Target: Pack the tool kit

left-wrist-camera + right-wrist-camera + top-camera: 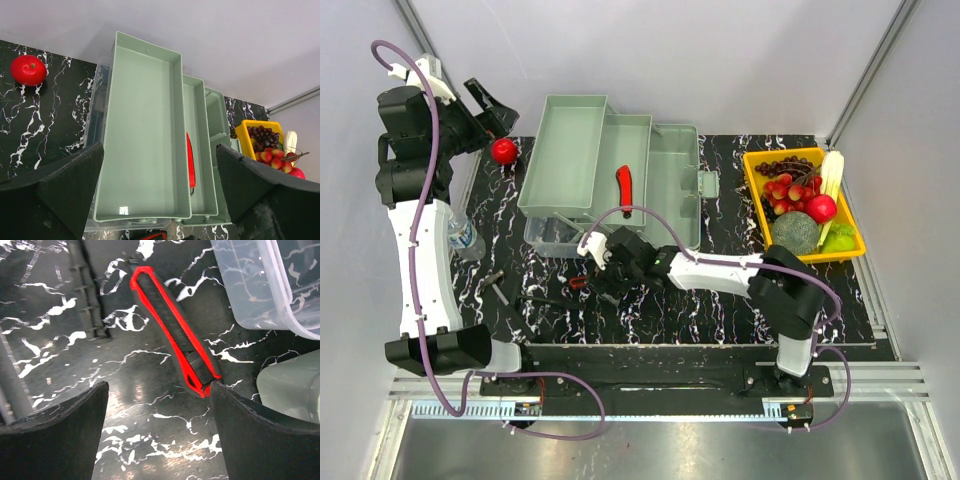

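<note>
The tool kit's pale green toolbox (565,150) stands open on the marbled mat, its trays folded out in steps. A red-handled tool (624,183) lies in the middle tray; the left wrist view shows it as a red strip (190,160). My left gripper (485,105) hangs open, high at the back left, looking down on the trays (142,130). My right gripper (159,430) is open low over the mat in front of the box. A red and black utility knife (172,330) lies flat ahead of it, its near end beside the right fingertip (235,410). Nothing is between the fingers.
A red tomato-like ball (504,150) sits left of the box. A water bottle (465,238) lies by the left arm. Dark tools (505,293) rest on the mat at front left. A yellow tray (756,190) of fruit stands at the right. The box's clear lid (270,285) is close to my right gripper.
</note>
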You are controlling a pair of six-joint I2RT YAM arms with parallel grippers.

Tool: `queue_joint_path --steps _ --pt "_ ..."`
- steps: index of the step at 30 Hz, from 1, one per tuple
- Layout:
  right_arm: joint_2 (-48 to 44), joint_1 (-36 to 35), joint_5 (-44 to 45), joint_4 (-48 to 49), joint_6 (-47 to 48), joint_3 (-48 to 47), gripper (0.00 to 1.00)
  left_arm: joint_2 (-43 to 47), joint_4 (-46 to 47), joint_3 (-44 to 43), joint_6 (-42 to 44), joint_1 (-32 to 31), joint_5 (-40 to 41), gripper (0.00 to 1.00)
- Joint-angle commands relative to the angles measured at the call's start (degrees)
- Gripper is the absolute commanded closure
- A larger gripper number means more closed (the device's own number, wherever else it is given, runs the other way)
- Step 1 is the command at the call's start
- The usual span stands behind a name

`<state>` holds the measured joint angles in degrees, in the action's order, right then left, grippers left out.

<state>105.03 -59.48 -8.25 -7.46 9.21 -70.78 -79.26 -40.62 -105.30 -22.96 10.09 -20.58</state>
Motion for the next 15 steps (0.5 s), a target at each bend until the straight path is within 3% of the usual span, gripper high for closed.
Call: queue_joint_path --steps 1,15 --pt "2.19 -0.19 6.23 10.62 3.7 0.73 0.12 -0.54 2.39 -0.26 -0.77 0.28 -0.08 0.01" --pt "10.8 -0.19 3.77 13.36 4.76 -1.11 0.12 -0.54 2.39 0.09 -0.59 0.28 0.1 0.01"
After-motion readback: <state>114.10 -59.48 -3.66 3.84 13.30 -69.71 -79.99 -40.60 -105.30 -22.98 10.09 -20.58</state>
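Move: The right hand is open and empty, fingers slanting left and down. The red-and-black box cutter lies about 3 cm ahead, 3 cm left and 7 cm below. The ribbed black tool is roughly 2 cm back and 14 cm left of this hand, and the clear lid some 13 cm ahead and 9 cm left. From the idle left hand the box cutter is about 15 cm back, 19 cm right and 43 cm below. No contact can be made out as the right hand closes in on the red-and-black box cutter. It sinks about 5 cm and eases some 3 cm forward, with a slight shift left, bringing the spread fingers low over the slider end. The wrist tilts only about 5 degrees and the fingers stay wide open. ##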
